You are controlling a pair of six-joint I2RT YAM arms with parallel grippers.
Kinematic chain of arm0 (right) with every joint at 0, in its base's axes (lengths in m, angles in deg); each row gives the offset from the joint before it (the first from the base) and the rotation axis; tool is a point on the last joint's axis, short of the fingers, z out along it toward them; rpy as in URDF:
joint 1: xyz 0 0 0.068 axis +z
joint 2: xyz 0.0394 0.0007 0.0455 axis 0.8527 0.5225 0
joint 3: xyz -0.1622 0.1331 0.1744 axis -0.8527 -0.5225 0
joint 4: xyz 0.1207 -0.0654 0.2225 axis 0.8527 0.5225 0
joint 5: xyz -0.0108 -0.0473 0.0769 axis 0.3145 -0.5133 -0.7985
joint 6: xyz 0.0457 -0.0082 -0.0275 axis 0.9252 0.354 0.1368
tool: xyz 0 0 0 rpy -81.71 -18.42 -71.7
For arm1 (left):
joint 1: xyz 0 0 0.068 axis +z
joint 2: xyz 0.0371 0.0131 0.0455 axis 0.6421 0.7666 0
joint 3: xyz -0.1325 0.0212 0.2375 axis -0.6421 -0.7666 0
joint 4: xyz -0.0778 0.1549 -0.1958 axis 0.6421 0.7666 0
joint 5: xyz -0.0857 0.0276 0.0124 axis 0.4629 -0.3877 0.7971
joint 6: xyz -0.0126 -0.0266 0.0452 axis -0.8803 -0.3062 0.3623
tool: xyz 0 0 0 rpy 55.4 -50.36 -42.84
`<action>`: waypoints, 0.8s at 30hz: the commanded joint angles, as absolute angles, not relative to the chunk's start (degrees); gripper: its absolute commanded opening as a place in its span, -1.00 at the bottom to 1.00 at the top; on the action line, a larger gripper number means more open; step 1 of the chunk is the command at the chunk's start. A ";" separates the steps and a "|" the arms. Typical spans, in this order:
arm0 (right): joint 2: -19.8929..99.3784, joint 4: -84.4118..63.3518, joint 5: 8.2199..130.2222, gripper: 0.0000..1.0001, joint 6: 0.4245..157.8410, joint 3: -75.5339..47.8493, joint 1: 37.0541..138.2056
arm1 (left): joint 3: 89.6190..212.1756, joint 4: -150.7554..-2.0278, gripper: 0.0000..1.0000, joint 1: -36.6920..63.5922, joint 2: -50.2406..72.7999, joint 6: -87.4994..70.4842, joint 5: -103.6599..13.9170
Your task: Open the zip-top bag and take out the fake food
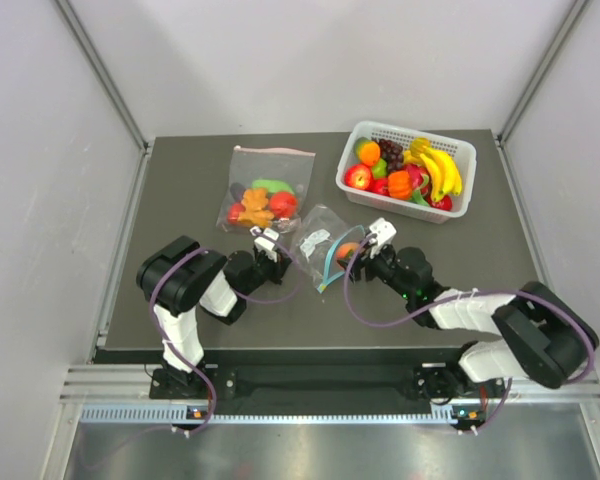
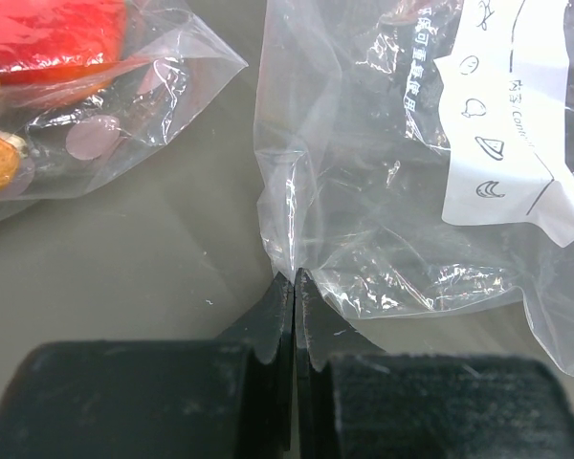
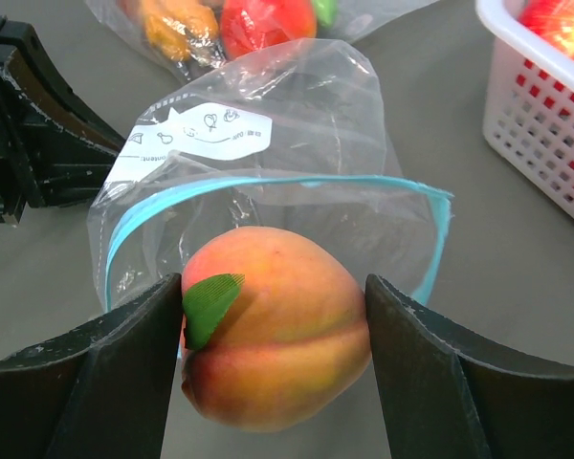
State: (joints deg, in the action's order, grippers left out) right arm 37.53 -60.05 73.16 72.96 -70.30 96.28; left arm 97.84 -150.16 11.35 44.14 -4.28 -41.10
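The small clear zip-top bag (image 1: 318, 243) lies mid-table, its teal zip mouth (image 3: 268, 180) standing open toward my right gripper. My left gripper (image 1: 269, 241) is shut, pinching the bag's bottom corner (image 2: 289, 260) between its fingertips (image 2: 279, 287). My right gripper (image 3: 273, 283) is closed on a peach-red fake fruit with a green leaf (image 3: 277, 325), just outside the bag's mouth. The fruit also shows in the top view (image 1: 347, 252). The bag's white print (image 2: 512, 115) faces up. I see no other food inside the bag.
A larger clear bag with a pink zip strip (image 1: 265, 190) holding several toy foods lies just beyond the left gripper (image 2: 86, 105). A white basket (image 1: 463, 150) of fake fruit stands at the back right, close to the right gripper's far side (image 3: 540, 143).
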 commanded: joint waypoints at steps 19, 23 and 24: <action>17.45 -54.89 79.43 -0.45 74.60 -70.06 86.12 | 96.39 -164.73 -1.00 11.47 44.77 -4.31 -42.24; 23.95 -55.69 74.67 -0.49 76.62 -62.86 79.96 | 96.39 -164.82 -1.00 11.56 44.86 -4.14 -41.97; 27.01 -55.60 74.40 -0.49 76.89 -59.45 78.82 | 96.31 -164.82 -1.00 11.56 44.77 -4.22 -41.97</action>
State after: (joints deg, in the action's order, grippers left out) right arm 22.39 -53.15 78.21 74.93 -67.19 81.97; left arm 97.34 -150.82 11.35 44.14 -4.28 -42.02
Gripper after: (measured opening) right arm 0.696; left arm 0.010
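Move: The right hand holds the peach at the open mouth of the zip-top bag, some 9 cm above the table. The white basket it is bound for has its middle about 23 cm ahead and 14 cm to the right, roughly 5 cm lower. The bag's middle lies about 8 cm ahead and 6 cm left, the still-filled bag some 21 cm ahead and 18 cm left. From the left hand the basket is about 22 cm ahead and 27 cm right. Keeping the peach pinched between its fingers, the right hand carries it away from the bag's mouth: first up and right with a slight draw back, then swinging forward towards the basket, about 10 cm to the right and 9 cm up in all. It speeds up late and turns some 20 degrees clockwise. The shut left fingers stay put, still pinching the bag's corner. ##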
